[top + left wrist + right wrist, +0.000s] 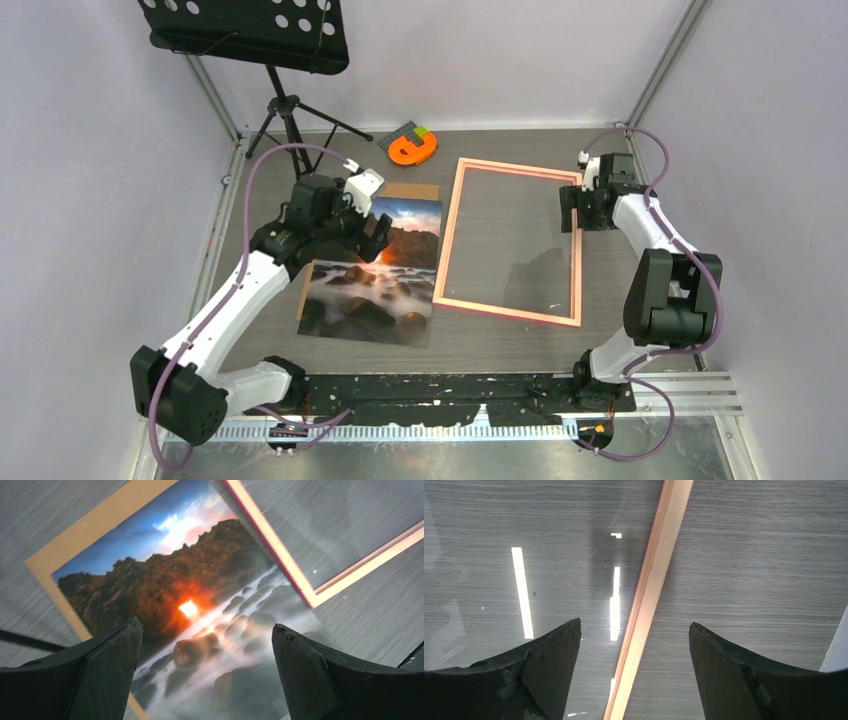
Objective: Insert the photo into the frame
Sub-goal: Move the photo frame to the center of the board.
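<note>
The photo (368, 292), a sunset seascape with dark rocks, lies flat on the table left of the frame (452, 240). The frame is a thin salmon-pink rectangle lying flat, with a reflective clear pane inside it. My left gripper (376, 236) hovers open over the photo's upper half. In the left wrist view nothing is between its fingers, and the photo (200, 605) and a frame corner (305, 592) lie below. My right gripper (573, 210) is open over the frame's right rail (651, 590), one finger on each side of it, not touching.
A brown backing board (412, 190) sticks out from under the photo's far edge. An orange tape-like object (413, 148) lies at the back. A music stand (250, 30) on tripod legs (285, 115) stands at the back left. Walls enclose the table.
</note>
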You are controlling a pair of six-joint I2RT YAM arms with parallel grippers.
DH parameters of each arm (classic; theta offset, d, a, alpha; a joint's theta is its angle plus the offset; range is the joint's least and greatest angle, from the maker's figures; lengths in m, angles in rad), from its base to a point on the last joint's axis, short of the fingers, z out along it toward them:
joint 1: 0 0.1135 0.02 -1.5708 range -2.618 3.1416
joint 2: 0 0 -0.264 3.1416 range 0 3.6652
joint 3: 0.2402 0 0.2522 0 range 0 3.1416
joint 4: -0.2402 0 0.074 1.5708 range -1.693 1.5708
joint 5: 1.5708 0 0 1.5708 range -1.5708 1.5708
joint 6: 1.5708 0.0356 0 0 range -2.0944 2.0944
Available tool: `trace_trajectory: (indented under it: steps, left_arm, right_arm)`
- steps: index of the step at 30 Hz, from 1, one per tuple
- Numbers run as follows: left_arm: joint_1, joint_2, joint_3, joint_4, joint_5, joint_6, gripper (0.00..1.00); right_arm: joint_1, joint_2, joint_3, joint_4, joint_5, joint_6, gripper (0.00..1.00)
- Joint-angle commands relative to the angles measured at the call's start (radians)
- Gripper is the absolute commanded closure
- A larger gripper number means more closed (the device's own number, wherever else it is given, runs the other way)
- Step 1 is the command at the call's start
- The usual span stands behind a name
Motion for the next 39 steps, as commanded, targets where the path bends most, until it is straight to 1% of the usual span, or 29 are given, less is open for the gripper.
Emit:
trace_trajectory:
  steps: [1, 5, 9, 11, 15, 22, 31, 36, 39]
  left_arm:
    - [0.004, -0.090, -0.051, 0.010, -0.103, 0.088, 0.00]
    - [0.004, -0.147, -0.098, 0.013, -0.138, 0.102, 0.00]
    - [0.004, -0.177, -0.125, -0.003, -0.136, 0.103, 0.00]
    - [0.004, -0.187, -0.138, -0.004, -0.143, 0.102, 0.00]
    - [0.005, -0.199, -0.164, 0.001, -0.163, 0.099, 0.01]
    - [0.006, -0.210, -0.181, 0.011, -0.194, 0.099, 0.01]
    - [0.010, -0.195, -0.189, 0.024, -0.211, 0.093, 0.01]
    - [0.023, -0.185, -0.191, 0.021, -0.221, 0.091, 0.01]
    - [0.044, -0.160, -0.188, 0.003, -0.226, 0.090, 0.00]
  right_arm:
    - [-0.024, 0.047, 0.003, 0.011, -0.004, -0.034, 0.16]
    - [-0.035, 0.095, 0.012, 0.014, -0.008, -0.045, 0.22]
    - [-0.051, 0.143, 0.022, 0.012, -0.020, -0.057, 0.33]
    - [-0.052, 0.160, 0.025, 0.012, -0.025, -0.065, 0.40]
    - [-0.056, 0.185, 0.029, 0.014, -0.030, -0.075, 0.49]
    - [-0.077, 0.214, 0.044, 0.009, -0.046, -0.094, 0.61]
    - [-0.111, 0.246, 0.077, -0.013, -0.085, -0.125, 0.71]
    - [-0.113, 0.275, 0.112, -0.026, -0.107, -0.141, 0.80]
    - [-0.113, 0.292, 0.142, -0.033, -0.110, -0.160, 0.87]
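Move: The photo frame's right rail runs under my open right hand; the spot to grip is about 7 cm below, roughly 1 cm back and 1 cm right. From that hand the frame's middle lies some 15 cm left and 4 cm back, the photo some 44 cm left and 10 cm back, the orange clamp about 36 cm left and 17 cm ahead. From my left hand that rail spot is some 43 cm right, 6 cm ahead and 19 cm down. I lower my right hand about 7 cm, its fingers straddling the frame's right rail and tipping some 10 degrees more steeply down, and close them until they pinch the rail. Then, staying low, I ease about 1 cm to the right with the rail between them. My open left hand draws clear over the photo, some 6 cm left, sinking slightly. ##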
